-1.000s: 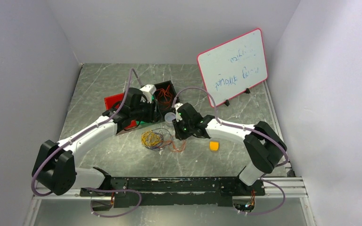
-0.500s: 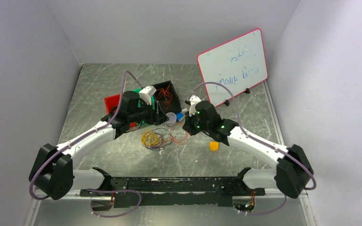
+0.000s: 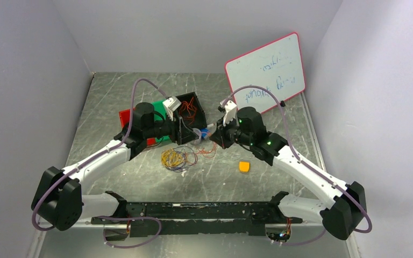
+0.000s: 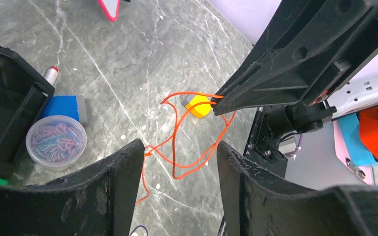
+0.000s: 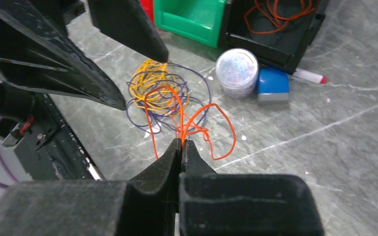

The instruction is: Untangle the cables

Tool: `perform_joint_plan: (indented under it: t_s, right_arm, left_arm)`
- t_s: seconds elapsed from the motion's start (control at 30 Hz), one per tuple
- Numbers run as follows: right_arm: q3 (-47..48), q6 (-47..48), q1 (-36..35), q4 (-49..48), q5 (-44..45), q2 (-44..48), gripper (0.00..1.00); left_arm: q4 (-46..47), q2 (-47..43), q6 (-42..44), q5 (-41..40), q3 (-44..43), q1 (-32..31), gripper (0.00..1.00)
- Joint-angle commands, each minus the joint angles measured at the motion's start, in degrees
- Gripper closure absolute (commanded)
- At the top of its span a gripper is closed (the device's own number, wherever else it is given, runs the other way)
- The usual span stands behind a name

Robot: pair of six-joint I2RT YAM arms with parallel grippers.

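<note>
My right gripper point(image 5: 182, 141) is shut on the orange cable point(image 5: 204, 123) and holds it above the table; it also shows in the top view point(image 3: 214, 138). The cable's loops hang down, and one strand still runs to the yellow cable bundle point(image 5: 152, 83) and the dark purple cable point(image 5: 199, 88) on the table point(image 3: 175, 158). My left gripper point(image 4: 179, 152) is open and empty, hovering to the left of the right one point(image 3: 187, 133). In its view the orange cable point(image 4: 187, 147) hangs below, between its fingers. I cannot tell whether they touch.
A black bin point(image 3: 191, 102) holding more orange cables stands behind, beside a green bin point(image 5: 192, 17) and a red one point(image 3: 129, 115). A clear tub of paper clips point(image 5: 236, 66), a blue block point(image 5: 273, 83), a marker point(image 5: 310, 76), a yellow block point(image 3: 244, 166) and a whiteboard point(image 3: 266, 75) are nearby.
My right gripper has risen, drawing the orange cable away from the yellow and purple bundle. My left gripper has lifted slightly and stayed open.
</note>
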State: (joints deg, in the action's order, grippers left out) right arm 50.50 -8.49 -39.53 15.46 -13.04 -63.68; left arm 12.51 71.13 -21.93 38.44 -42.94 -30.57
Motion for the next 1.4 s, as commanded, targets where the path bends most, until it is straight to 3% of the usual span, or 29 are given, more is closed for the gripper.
perform_joint_plan:
  t_s: [0.0, 0.43, 0.57, 0.67, 0.77, 0.87, 1.0, 1.1, 1.37]
  right_arm:
    - [2.68, 0.96, 0.42, 1.46, -6.07, 0.97, 1.0]
    - [3.65, -0.01, 0.41, -0.43, -6.98, 1.23, 1.0]
    - [3.14, -1.1, 0.46, -1.91, -4.53, 0.69, 1.0]
    - [2.71, -1.8, 0.47, -2.66, -1.86, 0.07, 1.0]
    - [1.53, -2.33, 0.48, -3.52, 1.33, -0.13, 1.0]
    - [0.54, -3.14, 0.45, -3.75, 5.33, -0.81, 0.98]
    - [-0.93, -4.85, 0.51, -5.31, 6.62, -1.36, 0.8]
    - [-1.92, -5.93, 0.48, -7.0, 5.48, -1.18, 0.72]
    - [-2.13, -6.04, 0.49, -7.13, 5.29, -1.98, 0.69]
  left_arm:
    - [1.48, -0.64, 4.68, 4.54, -1.83, 0.23, 0.39]
    - [4.55, 4.67, 3.47, 9.96, -2.29, 0.2, 0.48]
    - [6.12, 6.58, 2.69, 13.83, -2.29, 0.12, 0.64]
    - [4.53, 6.99, 3.26, 13.21, -2.97, 0.12, 0.83]
    - [1.07, 7.31, 4.8, 11.85, -4.48, 0.15, 0.91]
    - [-0.7, 7.61, 5.6, 11.43, -5.71, 0.09, 0.93]
    - [-2.98, 7.99, 6.91, 11.51, -7.16, 0.08, 0.93]
    - [-4.74, 8.38, 8.13, 11.32, -7.68, 0.1, 0.93]
    - [-5.32, 7.73, 8.6, 9.99, -8.13, 0.08, 0.93]
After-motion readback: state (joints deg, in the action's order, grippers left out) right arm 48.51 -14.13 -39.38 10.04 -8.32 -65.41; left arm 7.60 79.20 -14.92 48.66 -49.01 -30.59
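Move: Right beside the left fingers, about 3 cm to the right, 1 cm back and 5 cm below, are the orange cable's loops, hanging from the right hand's shut fingers. From the right hand they lie roughly 5 cm left, 2 cm ahead and 4 cm below. From the left hand, the clip tub stands some 9 cm ahead, 2 cm right and 15 cm below, and the yellow-purple cable pile lies level with it, 5 cm left and 17 cm below. Easing back, right and down about 3 cm to the orange cable, the left hand shuts its fingers on it, turning some 10 degrees clockwise, then lifts 1 cm or so, still gripping. The right hand, keeping its pinch, drifts up, back and left about 2 cm, then goes forward and down about 3 cm each, easing right and opening its fingers part-way around the cable. ##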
